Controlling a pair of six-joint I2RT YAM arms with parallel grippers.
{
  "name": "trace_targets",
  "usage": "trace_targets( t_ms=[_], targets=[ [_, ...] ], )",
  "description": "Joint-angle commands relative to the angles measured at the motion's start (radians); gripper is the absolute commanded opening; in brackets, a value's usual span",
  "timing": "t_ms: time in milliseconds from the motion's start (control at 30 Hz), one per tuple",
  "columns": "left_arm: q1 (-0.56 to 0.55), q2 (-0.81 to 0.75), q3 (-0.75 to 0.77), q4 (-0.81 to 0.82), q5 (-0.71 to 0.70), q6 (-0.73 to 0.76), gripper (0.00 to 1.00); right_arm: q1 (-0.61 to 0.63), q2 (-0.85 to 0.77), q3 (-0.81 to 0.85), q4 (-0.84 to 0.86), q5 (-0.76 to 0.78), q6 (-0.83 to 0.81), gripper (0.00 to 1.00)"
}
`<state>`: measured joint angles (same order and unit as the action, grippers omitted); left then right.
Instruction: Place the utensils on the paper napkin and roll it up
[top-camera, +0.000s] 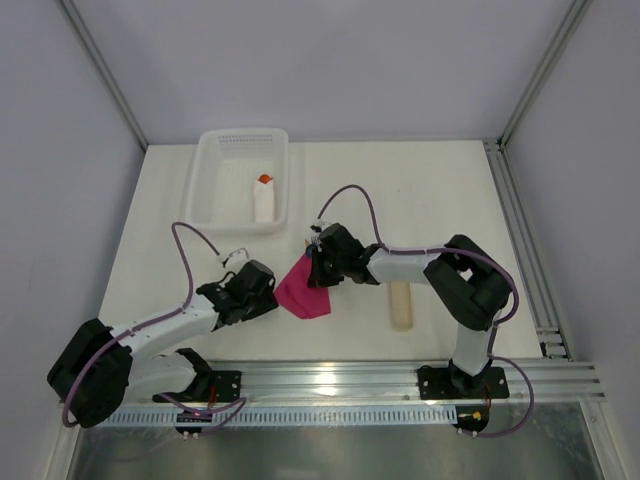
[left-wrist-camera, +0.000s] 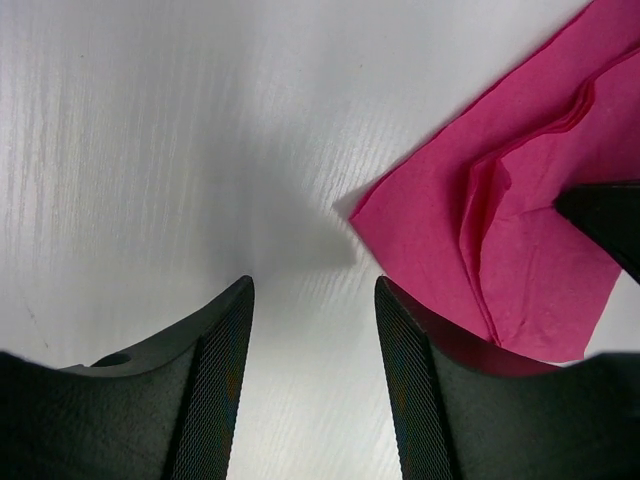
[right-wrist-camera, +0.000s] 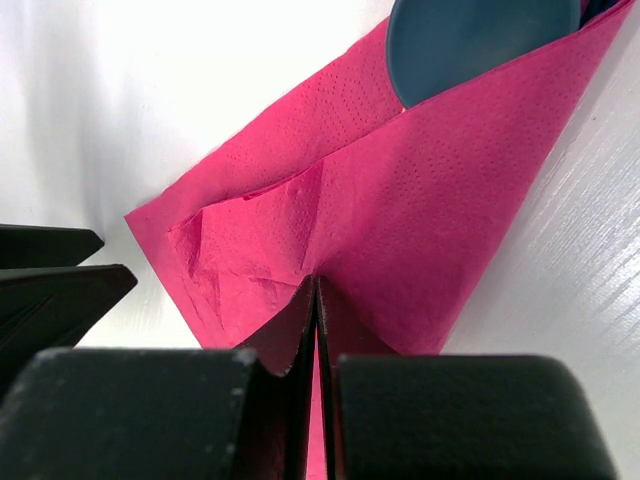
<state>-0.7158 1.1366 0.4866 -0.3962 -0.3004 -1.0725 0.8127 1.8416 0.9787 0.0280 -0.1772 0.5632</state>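
Note:
The magenta paper napkin (top-camera: 303, 290) lies folded over on the white table between the two arms. My right gripper (right-wrist-camera: 317, 285) is shut on a pinch of the napkin (right-wrist-camera: 400, 200), which it holds from the right (top-camera: 318, 268). The round blue bowl of a spoon (right-wrist-camera: 470, 40) pokes out of the fold at the far end; the ends of other utensils stick out there too. My left gripper (left-wrist-camera: 314, 285) is open over bare table, with nothing between its fingers. The napkin's corner (left-wrist-camera: 530, 230) lies just ahead and to its right. In the top view it (top-camera: 272, 300) sits at the napkin's left edge.
A white slotted basket (top-camera: 215, 170) stands at the back and holds a white roll with an orange tip (top-camera: 264, 198). A long beige strip (top-camera: 400, 305) lies right of the napkin, under the right arm. Metal rails run along the near and right table edges.

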Motion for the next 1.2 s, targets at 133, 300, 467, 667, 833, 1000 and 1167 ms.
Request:
trace_targets(
  t_ms=[133, 300, 467, 667, 833, 1000, 1167],
  targets=[
    [0.001, 0.057, -0.013, 0.091, -0.025, -0.027, 0.53, 0.008, 0.045, -0.006, -0.065, 0.087, -0.017, 0.04],
    [0.001, 0.098, -0.008, 0.128, -0.023, -0.026, 0.49, 0.009, 0.048, -0.006, -0.062, 0.085, -0.016, 0.04],
    [0.003, 0.14, 0.001, 0.149, -0.022, -0.023, 0.43, 0.009, 0.048, -0.009, -0.063, 0.087, -0.017, 0.04],
    [0.003, 0.172, 0.015, 0.16, -0.026, -0.018, 0.3, 0.008, 0.047, -0.008, -0.065, 0.088, -0.019, 0.04],
    [0.003, 0.157, 0.026, 0.165, -0.016, 0.005, 0.06, 0.009, 0.053, -0.008, -0.063, 0.09, -0.02, 0.04],
    [0.003, 0.126, 0.067, 0.143, -0.005, 0.04, 0.0, 0.009, 0.054, -0.009, -0.063, 0.091, -0.02, 0.04],
    [-0.004, 0.06, 0.058, 0.224, 0.044, 0.081, 0.0, 0.008, 0.051, -0.011, -0.06, 0.09, -0.022, 0.04]
  ],
)
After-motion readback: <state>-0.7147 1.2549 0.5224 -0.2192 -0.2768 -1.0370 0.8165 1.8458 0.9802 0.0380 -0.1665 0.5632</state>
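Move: The napkin's left corner lies about 3 cm ahead of the left hand and 3 cm to its right, perhaps 1 cm lower. From the same hand, the blue spoon's bowl, showing at the far end of the fold, is some 15 cm ahead and 13 cm to the right. The right hand has its shut tips on the folded napkin; from there that corner is roughly 12 cm left and 2 cm back, the spoon bowl 11 cm ahead and 2 cm left. The left fingers, half open at first, pinch the napkin's left corner after skimming forward and to the right, close over the table, by about 4 cm in all. They shut fully once there, then start to rise by around half a centimetre. The right hand stays put, its closed tips still resting on the folded part beside the utensils. ##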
